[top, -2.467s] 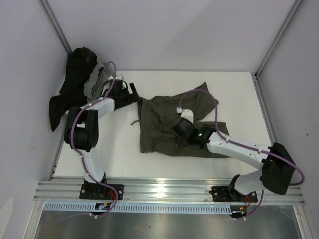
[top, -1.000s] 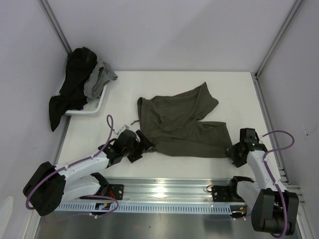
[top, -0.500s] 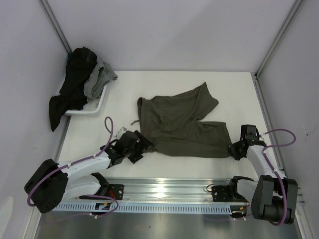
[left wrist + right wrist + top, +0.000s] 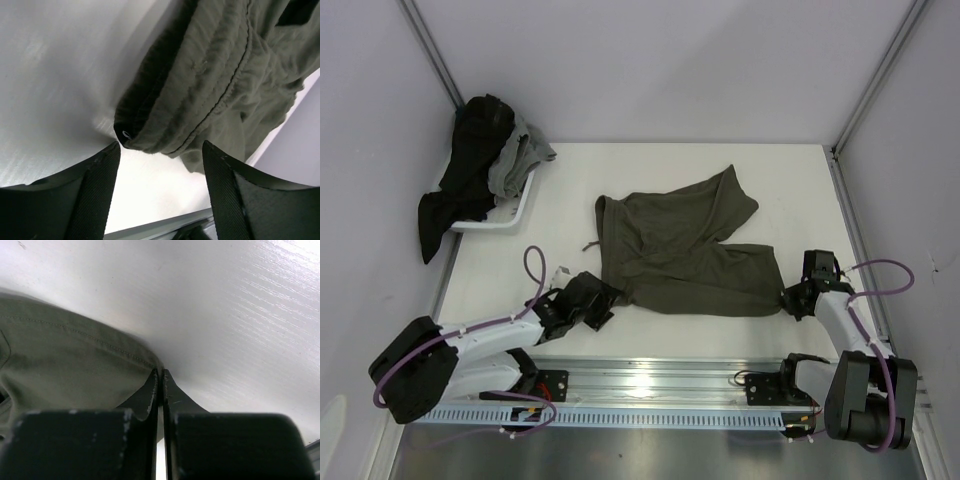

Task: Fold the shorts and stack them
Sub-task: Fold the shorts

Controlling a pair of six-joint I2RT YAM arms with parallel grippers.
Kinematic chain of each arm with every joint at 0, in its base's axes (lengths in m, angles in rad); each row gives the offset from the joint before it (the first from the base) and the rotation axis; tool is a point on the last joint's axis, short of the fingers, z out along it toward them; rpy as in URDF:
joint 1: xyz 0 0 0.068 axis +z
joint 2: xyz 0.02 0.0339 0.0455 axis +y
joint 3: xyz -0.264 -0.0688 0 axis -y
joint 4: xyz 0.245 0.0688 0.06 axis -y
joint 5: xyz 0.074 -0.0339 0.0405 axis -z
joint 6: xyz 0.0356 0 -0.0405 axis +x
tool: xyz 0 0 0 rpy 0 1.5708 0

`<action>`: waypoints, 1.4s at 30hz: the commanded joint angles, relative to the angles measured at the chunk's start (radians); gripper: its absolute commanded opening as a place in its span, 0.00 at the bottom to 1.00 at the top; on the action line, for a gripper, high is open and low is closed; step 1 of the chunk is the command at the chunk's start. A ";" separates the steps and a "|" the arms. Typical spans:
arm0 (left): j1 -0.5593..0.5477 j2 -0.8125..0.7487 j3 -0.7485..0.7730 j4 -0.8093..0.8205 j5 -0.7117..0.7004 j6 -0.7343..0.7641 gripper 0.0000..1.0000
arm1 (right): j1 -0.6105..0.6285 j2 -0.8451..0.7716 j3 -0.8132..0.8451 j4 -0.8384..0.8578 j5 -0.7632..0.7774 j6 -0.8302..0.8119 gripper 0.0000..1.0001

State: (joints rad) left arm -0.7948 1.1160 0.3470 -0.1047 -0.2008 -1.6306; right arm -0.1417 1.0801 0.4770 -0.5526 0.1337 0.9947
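The olive-green shorts lie spread flat in the middle of the white table, waistband to the left and legs to the right. My left gripper sits low at the near-left waistband corner. In the left wrist view that corner lies just ahead of my left gripper, and the black fingers stand wide apart on either side of it. My right gripper is at the near-right leg corner. In the right wrist view my right gripper is shut, pinching the edge of the hem.
A white tray at the back left holds a heap of dark and grey clothes that spills over its left edge. An aluminium rail runs along the near edge. Walls with metal posts close in the sides.
Both arms have come down to the shorts' near corners. The right jaws have closed at the hem. The left gripper has edged toward the waistband corner, and its fingers have narrowed a little.
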 commanded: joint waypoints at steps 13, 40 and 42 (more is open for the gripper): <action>-0.011 0.073 -0.028 -0.084 -0.255 -0.069 0.30 | -0.001 -0.089 0.074 -0.105 0.037 -0.053 0.00; -0.018 -0.429 0.058 -0.447 -0.055 0.080 0.00 | 0.053 -0.481 0.472 -0.497 0.159 -0.119 0.00; -0.017 -0.461 0.128 -0.496 -0.129 0.077 0.00 | 0.054 -0.401 0.501 -0.471 0.150 -0.136 0.00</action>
State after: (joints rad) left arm -0.8112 0.7013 0.3878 -0.4816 -0.2367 -1.5452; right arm -0.0887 0.5949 0.9192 -1.0878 0.2455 0.8955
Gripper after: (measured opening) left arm 0.026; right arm 0.010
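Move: My left hand is open just short of the shorts' near-left corner, which lies about 2 cm ahead, 2 cm to its left and 2 cm below. The drawstring end is some 13 cm ahead and 5 cm left; the clothes tray is about 23 cm ahead and 27 cm left. My right hand already pinches the near-right corner, with the outstretched far leg roughly 25 cm ahead and 12 cm to its left. I ease my left hand a few centimetres forward and left, dipping slightly, and shut its fingers on the near-left corner, then draw that corner up some 7 cm and back towards me. My right hand keeps its pinch on the near-right corner and lifts it much higher, about 19 cm, coming back a little as its fingertips tilt forward and up. ##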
